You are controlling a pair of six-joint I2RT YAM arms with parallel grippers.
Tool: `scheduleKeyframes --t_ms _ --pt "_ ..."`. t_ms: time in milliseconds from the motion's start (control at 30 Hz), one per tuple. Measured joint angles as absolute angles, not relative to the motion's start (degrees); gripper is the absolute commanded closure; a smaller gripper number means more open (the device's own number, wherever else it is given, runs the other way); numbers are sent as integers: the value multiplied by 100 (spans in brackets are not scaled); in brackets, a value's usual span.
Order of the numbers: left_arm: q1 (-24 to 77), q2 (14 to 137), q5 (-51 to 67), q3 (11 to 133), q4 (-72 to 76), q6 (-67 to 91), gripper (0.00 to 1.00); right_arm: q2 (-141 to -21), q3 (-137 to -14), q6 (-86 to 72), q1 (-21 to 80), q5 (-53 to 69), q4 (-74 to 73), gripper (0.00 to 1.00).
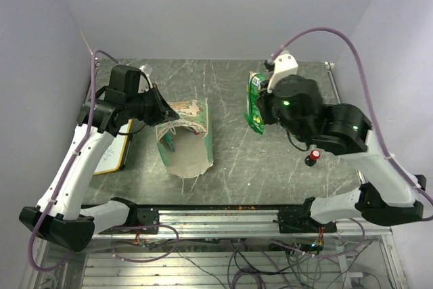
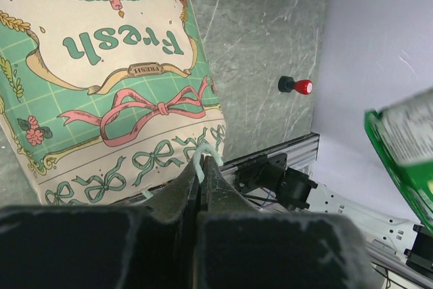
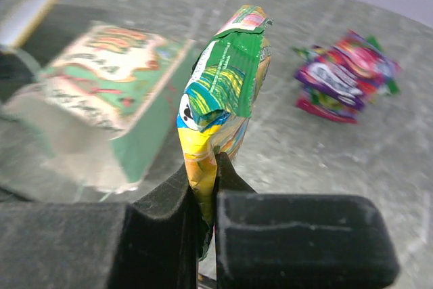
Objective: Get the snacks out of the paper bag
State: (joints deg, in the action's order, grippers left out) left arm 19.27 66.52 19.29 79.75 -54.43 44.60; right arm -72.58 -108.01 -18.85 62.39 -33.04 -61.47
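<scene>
The mint-green paper bag (image 1: 188, 133) lies left of centre, printed front (image 2: 115, 79) up, its tan end toward the near edge. My left gripper (image 2: 201, 164) is shut on its thin white string handle (image 2: 206, 150), at the bag's far-left corner (image 1: 162, 109). My right gripper (image 3: 207, 167) is shut on a yellow-green snack packet (image 3: 222, 86) and holds it upright above the table, right of the bag (image 1: 257, 103). A pink-purple snack packet (image 3: 342, 79) lies on the table beyond it. Something teal and a bit of red show inside the bag.
A small red-topped black button (image 1: 312, 158) stands right of centre, near my right arm. A wood-framed whiteboard (image 1: 114, 150) lies at the left edge under my left arm. A metal rail (image 1: 216, 216) runs along the near edge.
</scene>
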Motion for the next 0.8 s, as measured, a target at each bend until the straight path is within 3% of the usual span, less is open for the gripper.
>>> scheduleKeyframes --t_ms 167,400,800 --pt "1927 6587 1922 7972 -5439 4460 93 -8099 -10910 -2110 6184 -4449 -6702 100" --pt "1927 6567 1931 7889 -5424 4414 93 -9242 -10982 -1398 5548 -4792 -6845 100" --pt "1927 6569 1927 7900 -5426 4224 93 -9776 -10304 1970 3706 -5205 -5172 100"
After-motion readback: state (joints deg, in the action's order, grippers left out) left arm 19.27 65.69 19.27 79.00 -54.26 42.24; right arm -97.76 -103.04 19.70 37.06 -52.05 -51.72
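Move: The right hand already has the green snack pack pinched in the air. The pile of snacks it is headed for lies about 31 cm ahead, 17 cm to the right and some 39 cm below. The paper bag stands roughly 5 cm ahead, 20 cm left and 34 cm below; the red-capped stamp is level with the hand, 27 cm right and 39 cm below. From the left hand the pile is about 27 cm ahead, 40 cm right and 27 cm below. Keeping the green pack pinched by its end, the right hand swings it through the air towards the snack pile: some 18 cm forward, with 11 cm of drop that comes mostly early and 11 cm to the right that comes mostly late. On the way the hand rolls nearly 60 degrees, left side down, and yaws about 20 degrees clockwise, the fingers staying shut. ##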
